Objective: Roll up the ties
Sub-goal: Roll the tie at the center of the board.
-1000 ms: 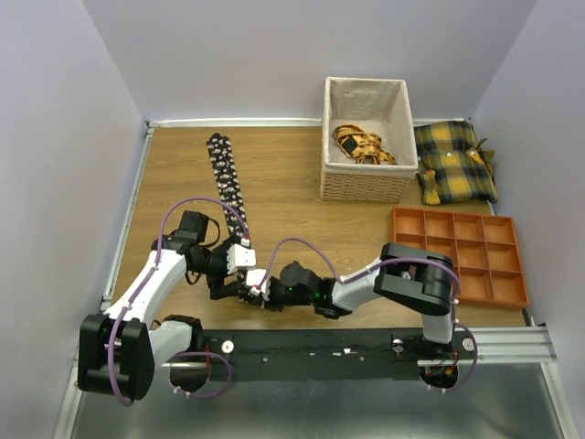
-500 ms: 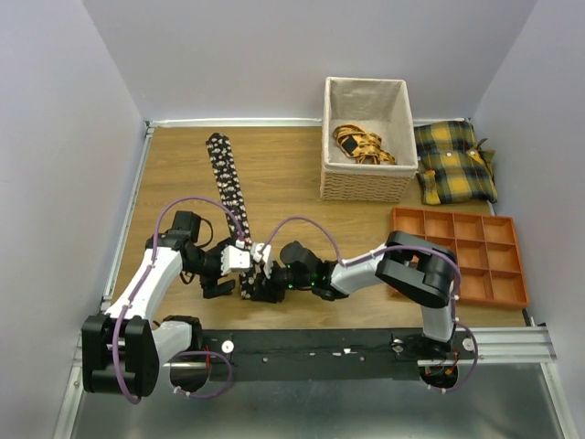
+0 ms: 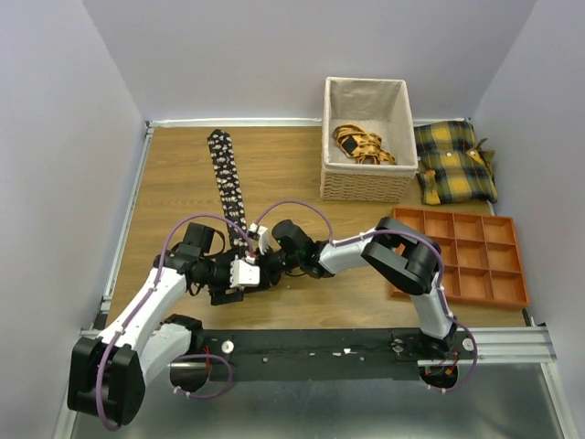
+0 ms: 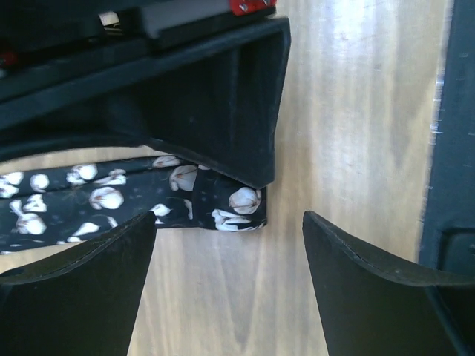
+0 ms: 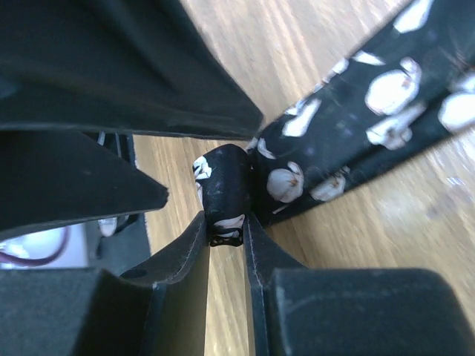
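Observation:
One of the ties (image 3: 226, 178), black with small white flowers, lies as a strip running from the far left of the table toward its middle. Its near end is folded into a small coil (image 5: 225, 185), and my right gripper (image 5: 226, 231) is shut on that coil just above the wood. In the top view the right gripper (image 3: 260, 255) sits at the strip's near end. My left gripper (image 4: 228, 274) stands open beside it, with only bare wood between its fingers (image 4: 74, 282). The tie's end (image 4: 223, 209) lies just beyond them, under the right gripper's body.
A wicker basket (image 3: 366, 187) with a yellow patterned tie inside stands at the back. Yellow-and-black plaid cushions (image 3: 454, 162) lie right of it. An orange compartment tray (image 3: 462, 256) sits at the right. The black rail (image 3: 320, 347) runs along the near edge.
My right gripper has carried the tie's end away from the near edge, shortening the flat strip. The left gripper has stayed close beside it and narrowed a little, still open.

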`<action>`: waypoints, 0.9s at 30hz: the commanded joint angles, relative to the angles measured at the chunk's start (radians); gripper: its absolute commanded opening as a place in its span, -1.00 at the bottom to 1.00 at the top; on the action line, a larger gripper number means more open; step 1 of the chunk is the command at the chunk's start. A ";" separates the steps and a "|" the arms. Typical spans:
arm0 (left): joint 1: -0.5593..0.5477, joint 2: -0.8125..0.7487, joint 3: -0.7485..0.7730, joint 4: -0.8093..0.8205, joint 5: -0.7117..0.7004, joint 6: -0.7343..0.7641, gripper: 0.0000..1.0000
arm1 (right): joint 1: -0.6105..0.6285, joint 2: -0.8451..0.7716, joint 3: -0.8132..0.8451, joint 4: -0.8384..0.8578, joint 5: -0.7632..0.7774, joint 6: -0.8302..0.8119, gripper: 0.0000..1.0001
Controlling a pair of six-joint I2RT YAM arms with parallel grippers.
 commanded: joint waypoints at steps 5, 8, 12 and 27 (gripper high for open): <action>-0.065 -0.053 -0.079 0.209 -0.106 -0.049 0.59 | -0.087 0.131 0.088 -0.124 -0.171 0.196 -0.73; -0.093 -0.013 -0.075 0.234 -0.163 -0.064 0.57 | -0.087 0.125 0.086 -0.138 -0.158 0.198 -0.72; -0.111 0.046 -0.037 0.223 -0.154 -0.070 0.60 | -0.090 0.127 0.111 -0.192 -0.168 0.198 -0.73; -0.156 0.113 -0.014 0.171 -0.132 -0.055 0.26 | -0.098 0.162 0.158 -0.191 -0.193 0.233 -0.68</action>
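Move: The rolled end of the tie is about 3 cm below the left hand point, 2 cm to its right and 1 cm ahead. The right hand already grips it, at the fingertips, about 1 cm left of its hand point and 1 cm below. The unrolled strip runs forward from the roll, its middle some 19 cm ahead of the left hand, 3 cm to its left and 4 cm lower; the basket stands roughly 30 cm ahead and 31 cm right of the left hand. Down and forward, about 2 cm each way, the left hand settles over the rolled end, its wide-open fingers closing by about a third to straddle the roll. The right hand keeps its pinch and rolls forward about 20 degrees around its own fingers, edging 1.5 cm forward along the tie, mostly early on, then nearly holds its place while the left comes in. ##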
